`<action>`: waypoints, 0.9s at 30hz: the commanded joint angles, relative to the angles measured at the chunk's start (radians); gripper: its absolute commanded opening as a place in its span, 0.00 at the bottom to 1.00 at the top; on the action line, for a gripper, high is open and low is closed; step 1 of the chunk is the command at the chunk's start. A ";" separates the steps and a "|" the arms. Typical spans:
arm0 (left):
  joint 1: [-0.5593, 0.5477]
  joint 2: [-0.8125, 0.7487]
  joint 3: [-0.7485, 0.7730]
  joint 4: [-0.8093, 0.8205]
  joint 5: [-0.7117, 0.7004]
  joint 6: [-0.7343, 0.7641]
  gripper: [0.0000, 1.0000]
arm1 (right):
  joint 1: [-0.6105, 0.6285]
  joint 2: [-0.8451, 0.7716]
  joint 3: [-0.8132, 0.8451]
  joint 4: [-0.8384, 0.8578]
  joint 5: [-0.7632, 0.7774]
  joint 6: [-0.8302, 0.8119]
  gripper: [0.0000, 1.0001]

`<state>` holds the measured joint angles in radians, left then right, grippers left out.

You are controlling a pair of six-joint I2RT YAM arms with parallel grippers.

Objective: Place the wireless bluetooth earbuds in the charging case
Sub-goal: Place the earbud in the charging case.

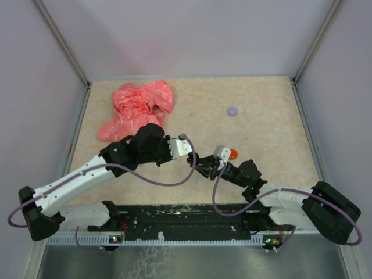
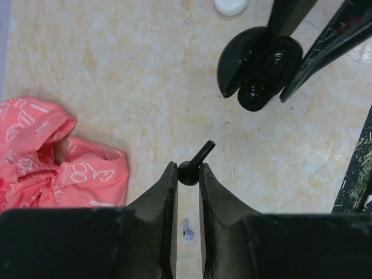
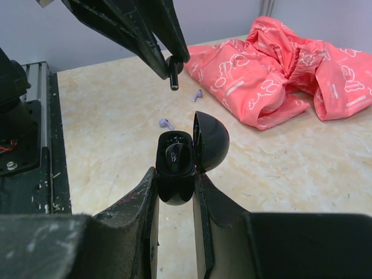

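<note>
My right gripper (image 3: 174,174) is shut on the black charging case (image 3: 174,165), held above the table with its lid (image 3: 210,139) swung open to the right. One black earbud (image 3: 174,154) sits in the case. My left gripper (image 2: 188,168) is shut on another black earbud (image 2: 189,172), whose stem (image 2: 204,151) points toward the case (image 2: 261,70). That earbud (image 3: 173,72) hangs a short way behind and above the open case, not touching it. Two pale purple earbuds (image 3: 166,123) (image 3: 197,95) lie on the table below. In the top view both grippers (image 1: 193,158) (image 1: 204,168) meet at the table's front middle.
A crumpled pink cloth (image 1: 139,107) lies at the back left. A small pale purple disc (image 1: 232,110) sits at the back right. A white rounded thing (image 2: 231,6) lies beyond the case. An orange-red object (image 1: 233,154) shows beside the right wrist. Walls enclose the table.
</note>
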<state>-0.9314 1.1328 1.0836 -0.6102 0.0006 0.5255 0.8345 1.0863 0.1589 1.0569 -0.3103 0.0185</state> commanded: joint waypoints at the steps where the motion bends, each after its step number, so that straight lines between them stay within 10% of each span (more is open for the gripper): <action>1: -0.058 0.007 0.044 -0.042 -0.028 0.166 0.00 | -0.008 0.013 0.047 0.071 -0.028 0.018 0.00; 27: -0.331 0.049 0.009 0.020 -0.283 0.449 0.00 | -0.008 0.060 0.056 0.152 -0.079 0.064 0.00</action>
<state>-1.2510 1.1706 1.0962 -0.6056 -0.2459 0.9287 0.8345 1.1419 0.1722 1.1271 -0.3691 0.0669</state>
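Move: The open black charging case that my held black earbud is meant for lies about 6 cm to the right of my left hand, 3 cm back and some 4 cm lower. It is already pinched at my right fingertips, its middle about 1 cm left of and 1 cm above that hand's point. On the table, roughly 16 cm below my left hand, are the orange case, some 21 cm to its right and level fore-and-aft, and the pink cloth, 18 cm left and 16 cm ahead. Keeping the earbud pinched, I carry my left hand back and to the right in one slanting pass of about 5.5 cm, rising a little, towards the open case. On the way I roll it some 35 degrees clockwise about its pointing line, seen from behind the hand, bringing the stem to the case's well. My right hand keeps its hold on the case, easing about 1 cm left and back to meet it. ##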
